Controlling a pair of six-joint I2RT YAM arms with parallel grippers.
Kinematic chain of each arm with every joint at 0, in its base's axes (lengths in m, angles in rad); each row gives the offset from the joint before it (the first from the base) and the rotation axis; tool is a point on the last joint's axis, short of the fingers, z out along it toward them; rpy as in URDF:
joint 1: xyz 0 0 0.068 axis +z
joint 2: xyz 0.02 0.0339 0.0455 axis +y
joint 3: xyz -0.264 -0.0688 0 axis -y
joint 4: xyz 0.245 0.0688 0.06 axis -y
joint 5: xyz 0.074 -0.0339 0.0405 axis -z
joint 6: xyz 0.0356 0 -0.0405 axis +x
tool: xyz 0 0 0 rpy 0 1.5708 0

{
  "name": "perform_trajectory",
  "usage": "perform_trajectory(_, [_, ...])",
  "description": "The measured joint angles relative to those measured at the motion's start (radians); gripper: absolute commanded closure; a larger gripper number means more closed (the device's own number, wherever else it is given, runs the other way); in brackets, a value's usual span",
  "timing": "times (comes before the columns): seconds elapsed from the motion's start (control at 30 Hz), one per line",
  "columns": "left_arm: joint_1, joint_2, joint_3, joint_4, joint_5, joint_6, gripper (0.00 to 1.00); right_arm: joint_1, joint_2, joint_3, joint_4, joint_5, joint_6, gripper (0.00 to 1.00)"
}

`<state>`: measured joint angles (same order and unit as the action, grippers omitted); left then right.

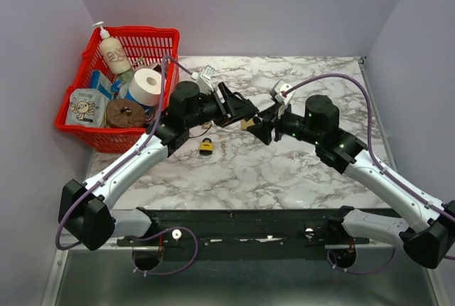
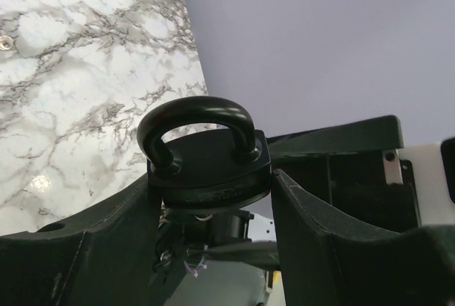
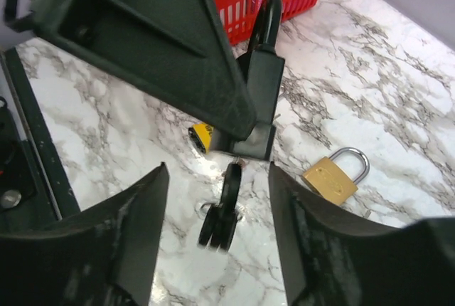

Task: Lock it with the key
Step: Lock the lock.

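Observation:
My left gripper (image 1: 238, 110) is shut on a black padlock (image 2: 206, 167) and holds it above the table, its shackle (image 2: 195, 110) closed. In the right wrist view the padlock (image 3: 259, 96) hangs upright, with a bunch of black-headed keys (image 3: 226, 210) dangling from its underside. My right gripper (image 3: 217, 169) is open. Its fingers (image 3: 135, 228) stand on either side of the hanging keys without touching them. In the top view the right gripper (image 1: 261, 127) sits just right of the left one.
A brass padlock (image 3: 330, 178) lies on the marble table (image 1: 284, 171) beneath the grippers. A yellow padlock (image 1: 206, 146) and a small key ring (image 1: 223, 146) lie below the left gripper. A red basket (image 1: 135, 32) of household items stands at the back left.

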<state>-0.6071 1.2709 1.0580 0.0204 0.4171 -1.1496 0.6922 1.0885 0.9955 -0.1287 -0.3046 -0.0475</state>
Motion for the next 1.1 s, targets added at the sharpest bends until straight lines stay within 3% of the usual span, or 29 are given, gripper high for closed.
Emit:
perform_trajectory(0.3, [0.019, 0.006, 0.000, 0.008, 0.000, 0.000, 1.00, -0.034, -0.071, -0.006, -0.045, 0.003, -0.005, 0.41])
perform_trajectory(0.47, [0.018, 0.006, 0.000, 0.019, 0.003, 0.000, 1.00, -0.041, -0.029, -0.005, -0.050, 0.002, -0.005, 0.54])
perform_trajectory(0.8, [0.016, 0.006, 0.000, 0.023, 0.003, 0.000, 1.00, -0.041, 0.000, 0.020, -0.052, -0.027, -0.005, 0.53])
perform_trajectory(0.93, [0.016, 0.006, 0.000, 0.023, 0.003, 0.000, 1.00, -0.041, 0.000, 0.032, -0.052, -0.050, -0.013, 0.74])
perform_trajectory(1.1, [0.016, 0.006, 0.000, 0.022, 0.003, 0.001, 1.00, -0.046, 0.005, 0.034, -0.051, -0.056, -0.025, 0.93])
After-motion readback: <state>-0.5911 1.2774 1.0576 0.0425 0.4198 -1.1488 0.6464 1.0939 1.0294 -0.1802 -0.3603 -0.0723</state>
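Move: The black-headed key stands in the underside of the black padlock, its head only about 1 cm ahead of the right hand point, neither left nor right, between the open fingers. The padlock is some 3 cm ahead and 4 cm left of that hand, level with it; the brass padlock lies roughly 14 cm ahead, 3 cm left and 22 cm below, the yellow lock 5 cm ahead, 16 cm left, equally low. From the left hand the key is about 2 cm back and 4 cm right. The right hand, its fingers already off the key and apart, first backs away about 2 cm to the right while rising some 1.5 cm, then dips about 2.5 cm with a slight push forward and comes up again by about 1.5 cm, easing back left towards the padlock. Its fingers narrow on the way and at the end close around the key's black head to pinch it anew, while the left hand shifts under a centimetre forward and then holds the black padlock still. ##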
